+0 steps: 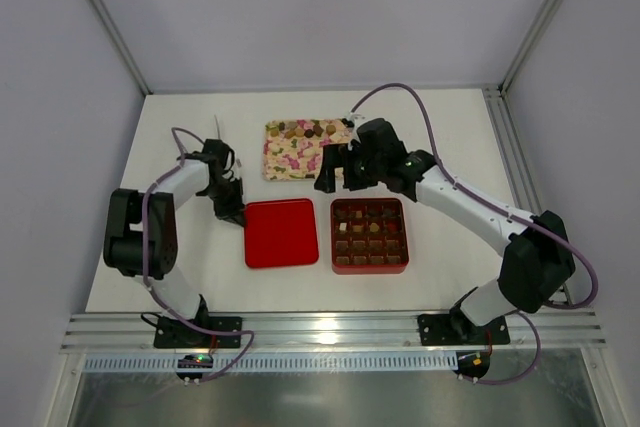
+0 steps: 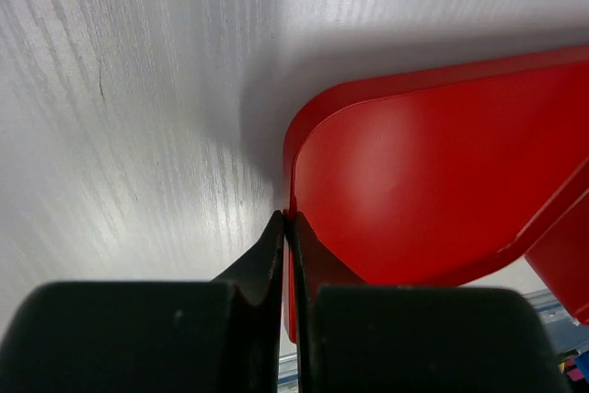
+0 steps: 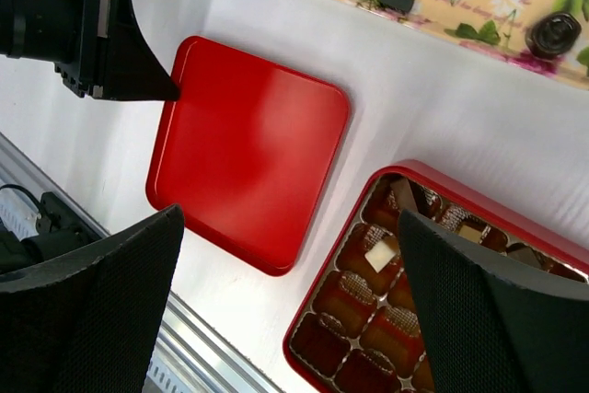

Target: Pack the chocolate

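Note:
Small chocolates [image 1: 306,130] lie along the far edge of the flowered tray [image 1: 290,159]; two dark ones [image 3: 553,32] show in the right wrist view. More pieces sit in cells of the red box [image 1: 369,236], among them a pale square [image 3: 379,255]. The red lid [image 1: 281,233] lies flat left of the box. My left gripper [image 1: 233,210] is shut on the lid's far left rim [image 2: 293,200]; it also shows in the right wrist view [image 3: 166,89]. My right gripper [image 1: 335,172] is open and empty, hovering above the box's far left corner [image 3: 405,177].
The brown gridded insert [image 3: 354,319] fills the red box. The metal rail [image 1: 330,332] runs along the table's near edge. A purple cable [image 1: 420,112] loops over the far right of the table.

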Robot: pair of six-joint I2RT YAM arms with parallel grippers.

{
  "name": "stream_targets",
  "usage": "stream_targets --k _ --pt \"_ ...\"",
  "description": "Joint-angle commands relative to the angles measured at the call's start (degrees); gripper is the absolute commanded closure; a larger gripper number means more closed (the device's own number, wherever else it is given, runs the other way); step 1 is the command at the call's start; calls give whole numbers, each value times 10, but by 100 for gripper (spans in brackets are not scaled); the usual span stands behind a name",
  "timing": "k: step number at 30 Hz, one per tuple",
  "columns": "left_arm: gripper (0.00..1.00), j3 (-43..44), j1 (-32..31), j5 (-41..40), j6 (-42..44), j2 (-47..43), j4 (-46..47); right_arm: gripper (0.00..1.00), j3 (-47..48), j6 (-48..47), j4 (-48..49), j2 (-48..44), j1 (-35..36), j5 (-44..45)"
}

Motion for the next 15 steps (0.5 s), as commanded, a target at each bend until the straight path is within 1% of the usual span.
stream_targets --k 1,5,10,15 --pt "100 5 15 52 7 -56 -1 3 50 -26 3 25 6 -32" --pt "100 -7 36 63 -1 -94 1 3 70 -30 -7 58 8 -53" --pt "100 -23 51 84 -14 -137 15 3 103 -33 -19 96 15 -51" --pt "100 -22 59 109 -18 -152 17 4 133 -43 -22 148 19 -55"
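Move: The red lid is already pinched by the left fingers on its left rim near the far corner, its middle about 10 cm right of that hand and 3 cm back. The chocolate box it belongs to is some 32 cm right and 4 cm back, about level in height. From the right hand, the lid's middle is roughly 13 cm left, 6 cm back and 16 cm down; the box is 9 cm right, 6 cm back and 15 cm down; the floral tray is 5 cm left, 17 cm ahead and 17 cm down. The red lid is carried up about 6 cm by the left hand, nearly straight up, still pinched by its left rim in the shut fingers while the wrist tilts some 10 degrees, tipping the fingertips forward. Meanwhile the right hand, fingers staying wide open, travels left about 4 cm and then also sinks some 3 cm towards the lid's far right corner, without visibly touching it. ##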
